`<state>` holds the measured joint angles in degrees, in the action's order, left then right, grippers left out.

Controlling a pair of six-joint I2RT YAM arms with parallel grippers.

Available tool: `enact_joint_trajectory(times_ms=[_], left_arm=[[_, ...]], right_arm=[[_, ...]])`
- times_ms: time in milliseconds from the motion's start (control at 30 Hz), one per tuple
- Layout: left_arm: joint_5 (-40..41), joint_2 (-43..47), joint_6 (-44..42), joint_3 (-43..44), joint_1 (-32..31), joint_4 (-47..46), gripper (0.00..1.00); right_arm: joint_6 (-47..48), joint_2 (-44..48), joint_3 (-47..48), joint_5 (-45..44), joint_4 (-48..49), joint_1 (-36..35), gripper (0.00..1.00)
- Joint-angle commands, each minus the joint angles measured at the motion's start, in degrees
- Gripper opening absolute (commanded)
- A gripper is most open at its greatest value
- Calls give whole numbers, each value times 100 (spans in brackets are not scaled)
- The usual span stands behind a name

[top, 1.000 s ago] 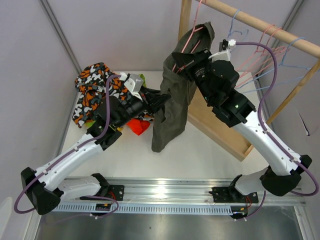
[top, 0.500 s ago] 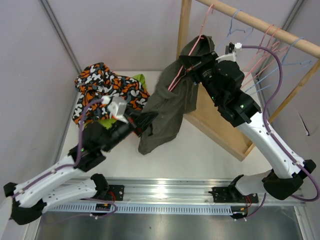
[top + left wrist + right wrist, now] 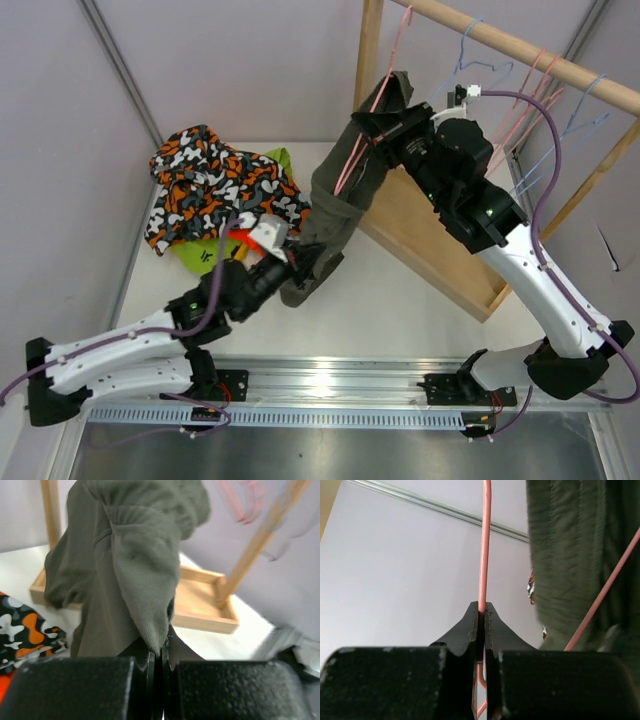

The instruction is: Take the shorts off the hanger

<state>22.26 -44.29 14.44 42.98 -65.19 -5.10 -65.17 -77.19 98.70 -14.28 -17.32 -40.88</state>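
Dark olive shorts (image 3: 345,195) (image 3: 130,570) hang stretched from a pink hanger (image 3: 362,135) (image 3: 483,545), slanting down to the left. My left gripper (image 3: 297,262) (image 3: 161,647) is shut on the lower hem of the olive shorts. High up by the wooden rack post, my right gripper (image 3: 362,125) (image 3: 482,611) is shut on the pink wire of the hanger. At the back left lie the camouflage shorts (image 3: 215,180), on top of lime green shorts (image 3: 205,250) and a bit of bright orange shorts (image 3: 240,240).
A wooden rack with a rail (image 3: 520,50) and a base tray (image 3: 440,250) stands at the right. Several empty pink and blue hangers (image 3: 545,85) hang on the rail. Grey walls close in at the back and left.
My left gripper has shut on the olive shorts' hem and pulled back toward the near left, drawing the cloth down. The right gripper has kept the hanger at about the same height.
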Motion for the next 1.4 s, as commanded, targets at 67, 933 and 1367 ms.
enact_joint_trajectory(times_ms=[67, 933, 1367], left_arm=[[-228, -1562, -197, 1008, 900, -799, 0], [-1004, 410, 446, 900, 3320, 1495, 0], [-1171, 2117, 534, 246, 3311, 2663, 0]], right_arm=[[-215, 213, 124, -22, 353, -664, 0], [564, -67, 835, 110, 105, 370, 0], [672, -1852, 2101, -21, 352, 1486, 0]])
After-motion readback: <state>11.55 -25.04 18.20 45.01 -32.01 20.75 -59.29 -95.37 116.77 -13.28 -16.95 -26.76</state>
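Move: The left hand pinches the olive shorts, whose middle hangs roughly 8 cm ahead, 4 cm right and 8 cm above; bare table where they go lies some 11 cm ahead, 15 cm left, 33 cm below, with the patterned cloth about 22 cm beyond it and 8 cm farther left. The right hand grips the pink hanger, the shorts' middle about 6 cm back, 5 cm left and 11 cm below it. Keeping the olive shorts pinched, the left hand sweeps some 23 cm forward and turns about 20 degrees counter-clockwise, then pulls back about 20 cm while swinging some 15 cm left over the bare table. The right hand, still gripping the pink hanger, draws back 12 cm and a little left against that first sweep, then carries the hanger 25 cm forward and some 9 cm right, away from the shorts. ##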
